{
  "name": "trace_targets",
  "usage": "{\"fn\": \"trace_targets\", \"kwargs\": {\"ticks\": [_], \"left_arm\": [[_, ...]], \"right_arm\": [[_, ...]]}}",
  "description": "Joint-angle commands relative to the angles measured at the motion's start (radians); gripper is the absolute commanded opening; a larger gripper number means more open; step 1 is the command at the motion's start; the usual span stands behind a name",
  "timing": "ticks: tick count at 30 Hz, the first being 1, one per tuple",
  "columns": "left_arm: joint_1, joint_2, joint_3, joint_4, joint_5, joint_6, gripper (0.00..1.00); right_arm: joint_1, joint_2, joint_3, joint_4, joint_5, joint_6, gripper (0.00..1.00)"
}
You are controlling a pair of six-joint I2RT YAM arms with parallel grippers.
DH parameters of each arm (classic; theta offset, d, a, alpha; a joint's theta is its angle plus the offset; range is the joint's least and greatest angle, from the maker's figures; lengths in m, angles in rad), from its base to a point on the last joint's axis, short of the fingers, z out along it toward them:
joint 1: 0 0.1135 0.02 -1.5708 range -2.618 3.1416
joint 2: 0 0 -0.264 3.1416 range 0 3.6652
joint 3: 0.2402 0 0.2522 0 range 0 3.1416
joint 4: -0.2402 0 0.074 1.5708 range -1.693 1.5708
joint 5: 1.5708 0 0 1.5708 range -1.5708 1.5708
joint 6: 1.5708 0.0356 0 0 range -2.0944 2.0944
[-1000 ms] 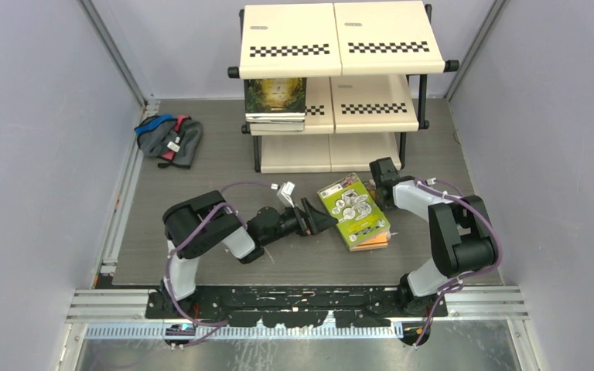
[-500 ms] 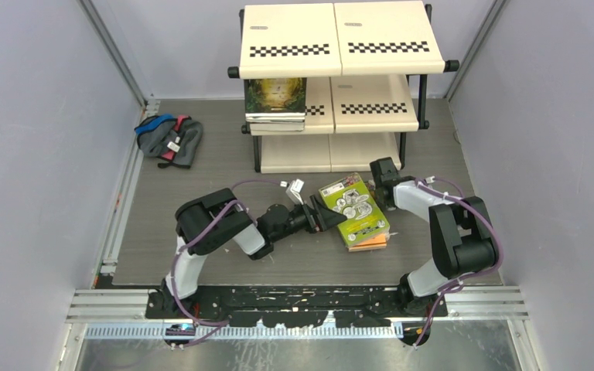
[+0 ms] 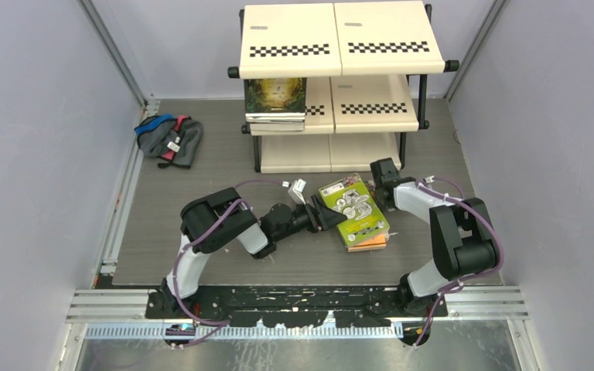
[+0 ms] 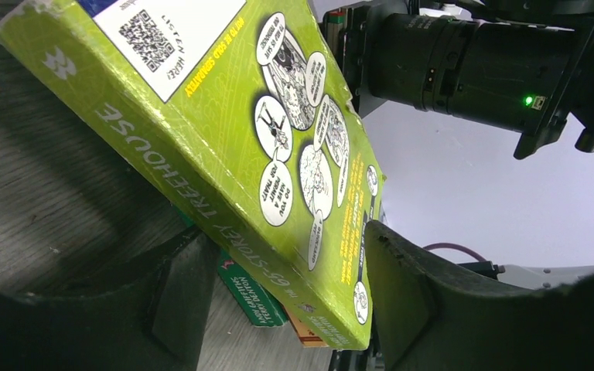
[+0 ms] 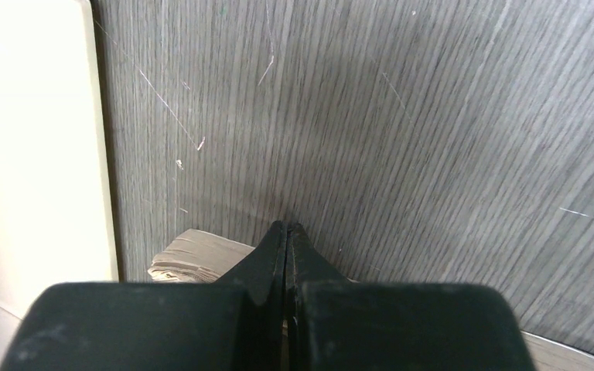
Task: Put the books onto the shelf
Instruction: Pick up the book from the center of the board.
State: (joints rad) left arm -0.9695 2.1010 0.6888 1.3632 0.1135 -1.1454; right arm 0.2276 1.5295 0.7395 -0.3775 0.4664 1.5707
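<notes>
A lime green book (image 3: pixel 353 207) lies on top of a small stack of books on the table, over an orange-green one (image 3: pixel 371 243). My left gripper (image 3: pixel 326 216) is open, its jaws standing either side of the lime book's (image 4: pixel 224 124) left edge, and a green spine (image 4: pixel 251 297) shows beneath. My right gripper (image 3: pixel 381 174) is shut and empty at the stack's far right corner, tips (image 5: pixel 286 229) on the table beside a book's page edges (image 5: pixel 193 259). The shelf (image 3: pixel 340 39) stands behind, with a dark green-gold book (image 3: pixel 275 97) on a pile on its middle tier.
A grey-blue cloth bundle (image 3: pixel 168 139) lies at the far left of the table. The shelf's bottom cream board (image 5: pixel 31 154) is close on the left of my right gripper. Grey walls close in on both sides.
My left arm has slid right until its jaws reach round the lime book's edge, and they have narrowed slightly. The right arm and the books have not moved.
</notes>
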Motion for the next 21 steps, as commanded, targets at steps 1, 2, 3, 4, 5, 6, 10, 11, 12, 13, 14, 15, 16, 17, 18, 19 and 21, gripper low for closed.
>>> {"fn": "trace_targets", "kwargs": {"ticks": [1, 2, 3, 4, 5, 6, 10, 11, 12, 13, 14, 15, 16, 17, 18, 19, 21], "left_arm": [[-0.004, -0.024, 0.009, 0.068, -0.013, 0.013, 0.65], [-0.004, -0.029, 0.008, 0.068, -0.012, 0.014, 0.61], [-0.004, -0.033, 0.007, 0.068, -0.012, 0.016, 0.60], [-0.004, -0.036, 0.005, 0.068, -0.012, 0.016, 0.58], [-0.004, -0.041, 0.004, 0.068, -0.011, 0.017, 0.56], [-0.003, -0.043, 0.002, 0.068, -0.012, 0.018, 0.54], [-0.005, -0.049, -0.007, 0.068, -0.015, 0.018, 0.47], [-0.004, -0.050, -0.009, 0.068, -0.014, 0.019, 0.44], [-0.004, -0.053, -0.011, 0.068, -0.017, 0.019, 0.42], [-0.004, -0.056, -0.015, 0.068, -0.019, 0.020, 0.39], [-0.003, -0.062, -0.020, 0.068, -0.020, 0.022, 0.34], [-0.003, -0.066, -0.024, 0.068, -0.021, 0.026, 0.29], [-0.002, -0.073, -0.029, 0.068, -0.023, 0.028, 0.24], [-0.001, -0.080, -0.033, 0.068, -0.025, 0.029, 0.19], [0.001, -0.083, -0.036, 0.068, -0.027, 0.032, 0.15], [0.002, -0.087, -0.038, 0.068, -0.026, 0.033, 0.11], [0.004, -0.093, -0.042, 0.068, -0.027, 0.034, 0.03]], "right_arm": [[0.015, -0.021, -0.031, -0.041, -0.031, -0.023, 0.01], [0.014, -0.020, -0.034, -0.040, -0.033, -0.023, 0.01], [0.013, -0.022, -0.035, -0.040, -0.033, -0.024, 0.01], [0.013, -0.023, -0.035, -0.041, -0.031, -0.026, 0.01], [0.013, -0.025, -0.038, -0.043, -0.028, -0.027, 0.01], [0.014, -0.028, -0.039, -0.043, -0.024, -0.029, 0.01], [0.014, -0.036, -0.047, -0.047, -0.016, -0.033, 0.01], [0.013, -0.037, -0.047, -0.048, -0.015, -0.034, 0.01], [0.013, -0.038, -0.050, -0.047, -0.013, -0.035, 0.01], [0.014, -0.040, -0.052, -0.047, -0.011, -0.035, 0.01], [0.013, -0.041, -0.055, -0.047, -0.010, -0.035, 0.01], [0.012, -0.045, -0.055, -0.049, -0.006, -0.037, 0.01], [0.014, -0.048, -0.054, -0.053, 0.000, -0.038, 0.01], [0.014, -0.053, -0.054, -0.055, 0.005, -0.039, 0.01], [0.012, -0.058, -0.056, -0.058, 0.009, -0.040, 0.01], [0.014, -0.061, -0.056, -0.060, 0.012, -0.040, 0.01], [0.014, -0.069, -0.057, -0.068, 0.021, -0.042, 0.01]]}}
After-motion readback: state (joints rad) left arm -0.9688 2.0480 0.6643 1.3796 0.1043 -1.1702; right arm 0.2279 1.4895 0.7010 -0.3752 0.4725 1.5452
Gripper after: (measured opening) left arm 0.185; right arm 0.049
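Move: The lime-green book tops the stack at centre. Its middle is about 4 cm to the left hand's right and 2 cm ahead, nearly level with it, its spine already between the open fingers. Beneath it, about 6 cm to this hand's right, lie the orange book some 3 cm below and the dark-green book about 6 cm below. From the right hand, at the stack's right side, the lime-green book's middle is about 10 cm left, 5 cm back and 5 cm higher. The left fingers close from well open and pinch the spine edge of the lime-green book, one finger over and one under. The hand sinks barely 1 cm while closing, then turns and lifts straight up, ending about 2 cm above where it began, fingers still pointing right and slightly forward. The shut right hand eases back about 1 cm beside the stack. ##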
